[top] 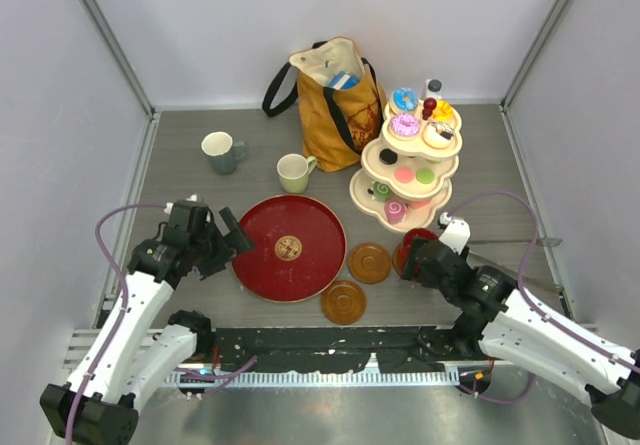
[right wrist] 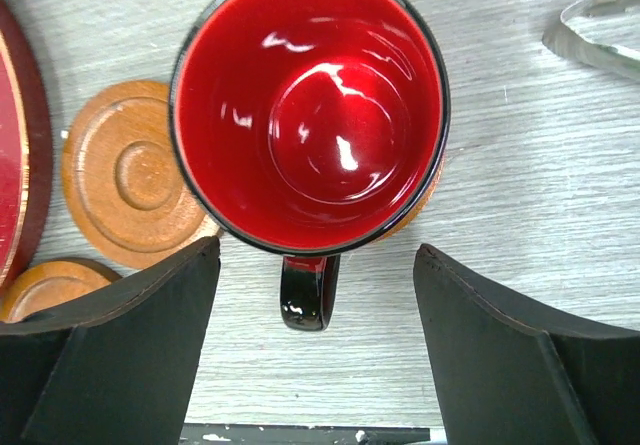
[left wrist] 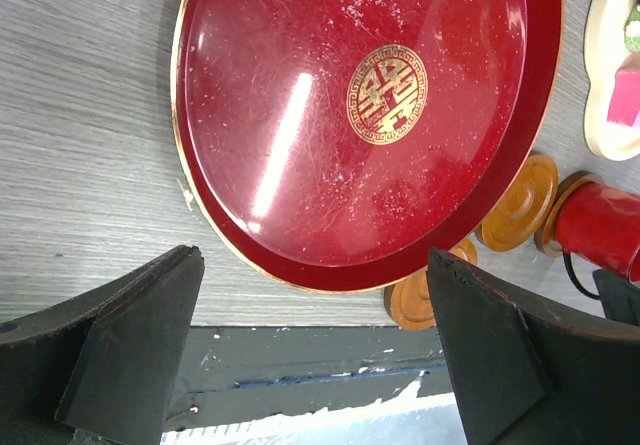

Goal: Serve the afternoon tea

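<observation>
The red mug (right wrist: pixel 310 105) stands upright on a brown saucer (right wrist: pixel 425 200), of which only an edge shows, just in front of the cream three-tier stand (top: pixel 405 170). My right gripper (right wrist: pixel 317 265) is open; the mug's black handle (right wrist: pixel 308 290) lies between its fingers without touching them. Two bare saucers (top: pixel 369 262) (top: pixel 343 302) lie left of the mug. Donuts (top: pixel 405 125), macarons (top: pixel 405 176) and a roll cake (top: pixel 395 210) fill the stand. The grey-green mug (top: pixel 220 152) and pale green mug (top: pixel 294 173) stand further back. My left gripper (top: pixel 232 235) is open, holding nothing.
The big red tray (top: pixel 265 230) lies in the middle, beside the left gripper. A mustard-yellow tote bag (top: pixel 335 100) stands at the back, next to the stand. A pair of metal tongs lies on the table to the right of the red mug.
</observation>
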### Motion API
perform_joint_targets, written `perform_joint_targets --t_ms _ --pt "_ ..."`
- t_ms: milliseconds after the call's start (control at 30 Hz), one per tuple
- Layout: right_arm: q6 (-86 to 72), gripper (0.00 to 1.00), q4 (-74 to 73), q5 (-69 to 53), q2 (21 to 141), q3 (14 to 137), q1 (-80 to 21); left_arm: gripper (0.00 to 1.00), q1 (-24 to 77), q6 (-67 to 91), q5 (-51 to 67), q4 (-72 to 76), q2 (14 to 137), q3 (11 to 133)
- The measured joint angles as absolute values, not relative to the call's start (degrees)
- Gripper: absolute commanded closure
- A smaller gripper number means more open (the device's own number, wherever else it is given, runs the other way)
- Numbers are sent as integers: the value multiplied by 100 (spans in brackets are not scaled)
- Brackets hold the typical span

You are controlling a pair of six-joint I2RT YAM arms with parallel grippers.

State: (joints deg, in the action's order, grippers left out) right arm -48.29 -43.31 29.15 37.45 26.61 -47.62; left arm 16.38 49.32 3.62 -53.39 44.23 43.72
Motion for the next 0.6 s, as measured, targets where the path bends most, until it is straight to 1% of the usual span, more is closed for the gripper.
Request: perform_joint_targets --t_ms 167,333,433,600 --pt "-4606 15 -4552 2941 3183 2928 -4762 0 1638 4945 373 -5310 4580 4460" --pt "-4132 15 -4412 2995 2753 3260 -4762 0 1638 4958 373 -5175 5078 4814" --pt "-3760 16 -4200 2971 2652 3280 -4762 0 1638 4976 349 -5087 5555 5210" --pt "-3247 16 -3809 2797 2633 3280 -4762 0 1638 5048 252 -4831 6794 6292"
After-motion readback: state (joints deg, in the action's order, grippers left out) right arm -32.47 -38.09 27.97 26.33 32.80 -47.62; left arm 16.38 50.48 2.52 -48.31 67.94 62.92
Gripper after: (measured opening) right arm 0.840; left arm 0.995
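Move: The grey mug stands about 26 cm ahead of my left hand and 4 cm to its left; the green mug is some 22 cm ahead and 13 cm to the right, both middles roughly 9 cm lower. The red tray's middle lies 6 cm ahead, 11 cm right. From my right hand, the red mug is about 6 cm ahead and 2 cm left, its middle slightly lower; an empty coaster is 5 cm ahead, 12 cm left. I lift my open right hand straight up off the red mug's handle by about 9 cm, tilting the fingers up some 15 degrees and turning them a little counter-clockwise. Meanwhile my left hand, wide open and empty, speeds up forward past the tray's left side towards the grey and green mugs, about 9 cm out, rising some 4 cm and edging right. ##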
